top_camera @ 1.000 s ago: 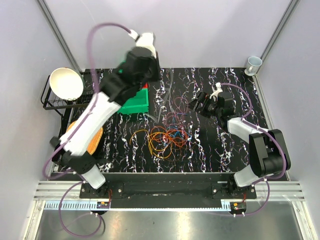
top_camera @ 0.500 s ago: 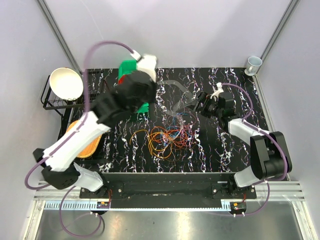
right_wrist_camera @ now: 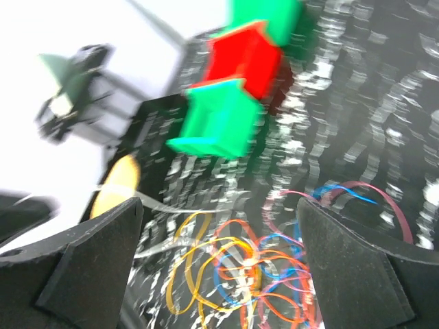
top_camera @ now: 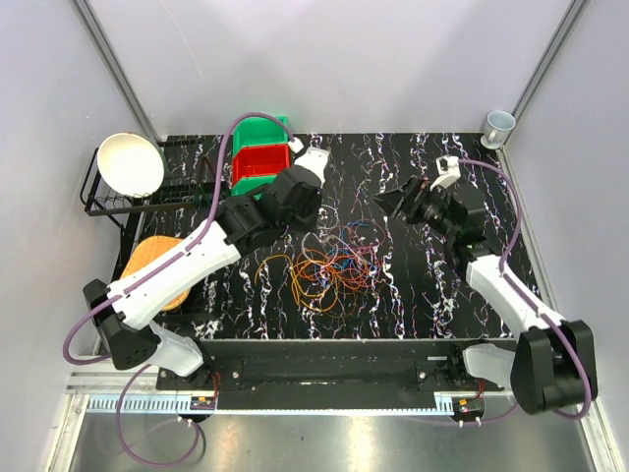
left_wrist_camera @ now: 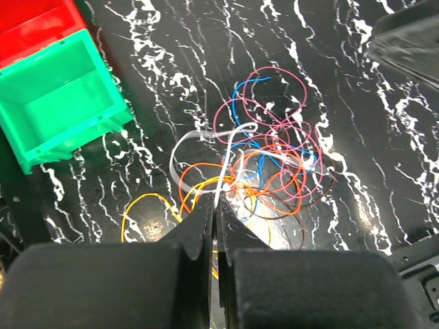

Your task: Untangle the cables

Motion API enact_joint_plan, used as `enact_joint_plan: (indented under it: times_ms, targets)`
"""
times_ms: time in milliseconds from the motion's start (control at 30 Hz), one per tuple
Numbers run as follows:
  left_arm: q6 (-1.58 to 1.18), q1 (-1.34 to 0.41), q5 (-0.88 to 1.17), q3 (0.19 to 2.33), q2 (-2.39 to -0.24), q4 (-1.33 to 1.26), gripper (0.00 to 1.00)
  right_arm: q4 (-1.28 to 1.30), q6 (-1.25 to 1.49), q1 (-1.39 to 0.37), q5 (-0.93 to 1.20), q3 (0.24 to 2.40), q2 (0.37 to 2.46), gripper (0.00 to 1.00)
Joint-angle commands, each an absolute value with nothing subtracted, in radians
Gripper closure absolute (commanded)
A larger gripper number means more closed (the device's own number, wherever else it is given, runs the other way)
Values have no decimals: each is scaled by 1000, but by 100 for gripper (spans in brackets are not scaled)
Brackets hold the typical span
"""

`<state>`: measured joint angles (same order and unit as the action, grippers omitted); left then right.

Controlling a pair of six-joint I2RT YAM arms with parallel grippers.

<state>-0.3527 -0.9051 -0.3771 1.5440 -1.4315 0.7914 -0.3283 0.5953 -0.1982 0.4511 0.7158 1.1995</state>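
The cables [top_camera: 329, 265] lie in a tangled pile of orange, yellow, blue, pink and brown loops at mid-table. My left gripper [top_camera: 303, 221] hangs just above the pile's left edge. In the left wrist view it [left_wrist_camera: 218, 200] is shut on a white cable [left_wrist_camera: 230, 147] that rises from the pile [left_wrist_camera: 274, 164] into the jaws. To the right of the pile and off the table, my right gripper [top_camera: 398, 202] stands open and empty. Its wrist view is blurred and shows the cables [right_wrist_camera: 260, 267] far below between the wide fingers [right_wrist_camera: 89, 264].
A green bin [top_camera: 257, 133] and a red bin [top_camera: 260, 162] stand at the back left, and another green bin [left_wrist_camera: 62, 103] lies under my left arm. A white bowl [top_camera: 131, 164] sits on a black rack, an orange plate [top_camera: 157, 261] at the left edge, and a cup [top_camera: 499, 125] at the back right.
My left arm has swung down from over the bins to the pile's left edge, still shut, uncovering the bins. The right arm has lifted and stretched out, with its gripper still open.
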Motion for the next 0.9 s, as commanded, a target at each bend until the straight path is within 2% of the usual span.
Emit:
enact_joint_plan:
  times_ms: [0,200,300,533,867]
  targets:
    - [-347,-894,-287,1552,-1445,744,100,-454,575,-225,649,681,1140,0]
    - [-334,-865,-184,1643,-1476,779,100,-544,554,-294,773,698,1193,0]
    - [-325,-853,-144,1680,-1499,799,100,-529,505,-353,770,721,1222,0]
    - [-328,-830,-106,1707,-1534,821,100,-643,551,-370,842,724,1276,0]
    - [-386,-796,-92,1724,-1562,810,100,-621,519,-466,764,729,1302,0]
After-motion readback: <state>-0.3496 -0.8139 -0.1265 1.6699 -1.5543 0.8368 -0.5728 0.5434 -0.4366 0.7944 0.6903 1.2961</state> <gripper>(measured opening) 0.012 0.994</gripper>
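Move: The white cable hangs from the left gripper's shut fingertips. From the right gripper, the stretch just under those tips lies about 15 cm to the left and 8 cm back, at much the same height. The tangle is 12 cm left, 9 cm back and some 21 cm below; the near green bin is about 31 cm left and 6 cm ahead. From the left gripper, that white stretch is about 3 cm right, 2 cm ahead and 4 cm lower. Swing the wide-open right gripper about 11 cm left and 8 cm back, towards the white cable hanging under the left fingertips, rising a couple of cm and then sinking back while turning it some 35 degrees counter-clockwise. Keep the cable pinched in the left gripper and ease it about 2.5 cm right to meet the right one; leave the right jaws open. ##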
